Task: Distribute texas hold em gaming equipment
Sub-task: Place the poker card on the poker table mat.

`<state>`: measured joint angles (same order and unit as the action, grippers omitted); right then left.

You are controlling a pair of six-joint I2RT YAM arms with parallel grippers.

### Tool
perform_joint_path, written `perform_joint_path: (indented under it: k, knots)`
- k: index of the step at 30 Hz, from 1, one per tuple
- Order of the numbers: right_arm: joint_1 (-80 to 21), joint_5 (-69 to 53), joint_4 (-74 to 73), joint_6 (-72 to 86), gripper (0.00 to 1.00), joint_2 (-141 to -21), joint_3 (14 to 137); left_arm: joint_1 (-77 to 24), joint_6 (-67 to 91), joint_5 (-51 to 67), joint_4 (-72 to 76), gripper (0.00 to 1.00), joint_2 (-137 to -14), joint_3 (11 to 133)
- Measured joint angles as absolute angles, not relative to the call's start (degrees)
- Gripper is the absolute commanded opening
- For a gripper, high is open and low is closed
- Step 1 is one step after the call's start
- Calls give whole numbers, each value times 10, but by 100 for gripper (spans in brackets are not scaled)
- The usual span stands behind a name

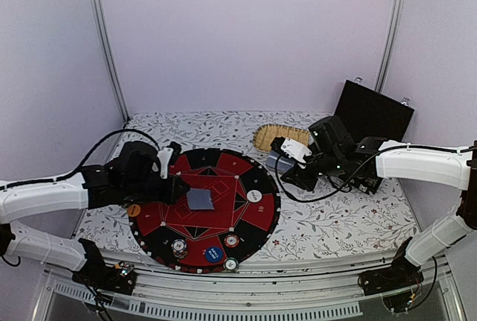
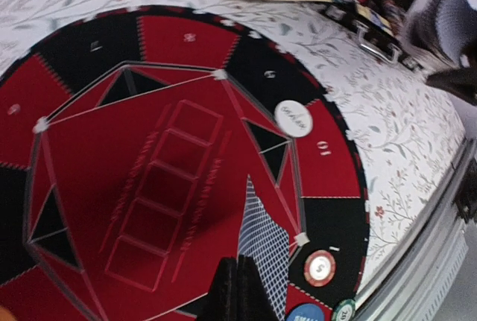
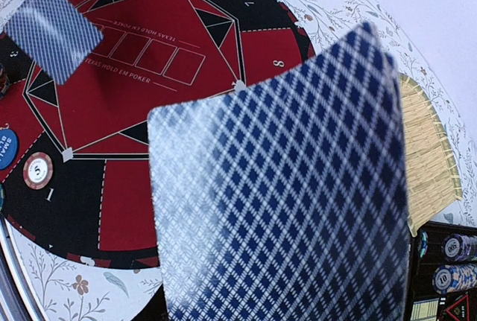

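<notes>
A round red and black poker mat (image 1: 195, 226) lies mid-table. My left gripper (image 1: 182, 188) hovers over its centre, shut on a grey-blue-backed playing card (image 1: 200, 199). In the left wrist view that card (image 2: 265, 237) sticks out tilted beside the closed fingers (image 2: 227, 291). My right gripper (image 1: 288, 169) is off the mat's right edge, closed around a deck of playing cards (image 3: 283, 194), which fills the right wrist view and hides the fingers. On the mat lie a white button (image 1: 254, 196), an orange chip (image 1: 133, 210), a red chip (image 1: 232, 241), a blue chip (image 1: 213, 254) and a green chip (image 1: 232, 264).
An oval woven straw tray (image 1: 274, 134) sits behind the right gripper. An open black case (image 1: 373, 112) stands at the back right, with stacked chips (image 3: 453, 248) inside it. The floral tablecloth (image 1: 335, 220) surrounds the mat, and a metal rail (image 1: 246, 280) runs along the near edge.
</notes>
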<state>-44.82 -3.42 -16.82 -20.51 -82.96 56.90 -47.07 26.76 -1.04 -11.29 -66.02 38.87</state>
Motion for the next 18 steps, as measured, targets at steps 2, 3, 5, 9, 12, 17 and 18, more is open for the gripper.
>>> perform_joint_path:
  k: [2,3,5,9,12,17,18]
  knots:
    - [-448,-35,-168,-205,40,-830,569,-446,302,-27,-155,0,-615,370]
    - [-448,-36,-168,-205,40,-830,569,-433,322,-35,-176,0,-592,359]
    - [-448,-36,-168,-205,40,-830,569,-412,351,-42,-222,0,-550,340]
    - [-448,-37,-168,-205,40,-830,569,-393,397,-51,-303,0,-504,330]
    - [-448,-38,-168,-205,41,-830,569,-380,424,-62,-343,0,-510,332]
    - [-448,-38,-168,-205,41,-829,569,-355,446,-75,-393,0,-556,343]
    - [-448,-39,-168,-205,41,-829,569,-350,447,-76,-403,0,-562,348]
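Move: The left hand has the poker card pinched over the left-centre of the mat. The red section 4 it seems bound for lies about 13 cm to its left, level with it fore and aft, and some 14 cm below. The big blind disc is about 18 cm left and 2 cm ahead, and the chip stack near seat 2 is 4 cm left and 12 cm back. From the right hand, section 4 is roughly 46 cm left and 4 cm back. Keeping the poker card pinched between shut fingers, the left hand swings about 14 cm to the left across the mat towards section 4 and the big blind disc, slowing as it goes, while it sinks some 6 cm and eases slightly back. Along the way the wrist turns counter-clockwise by about 30 degrees and tips the fingers more steeply down, so that the card comes low over the inner part of section 4, still clear of the mat. ##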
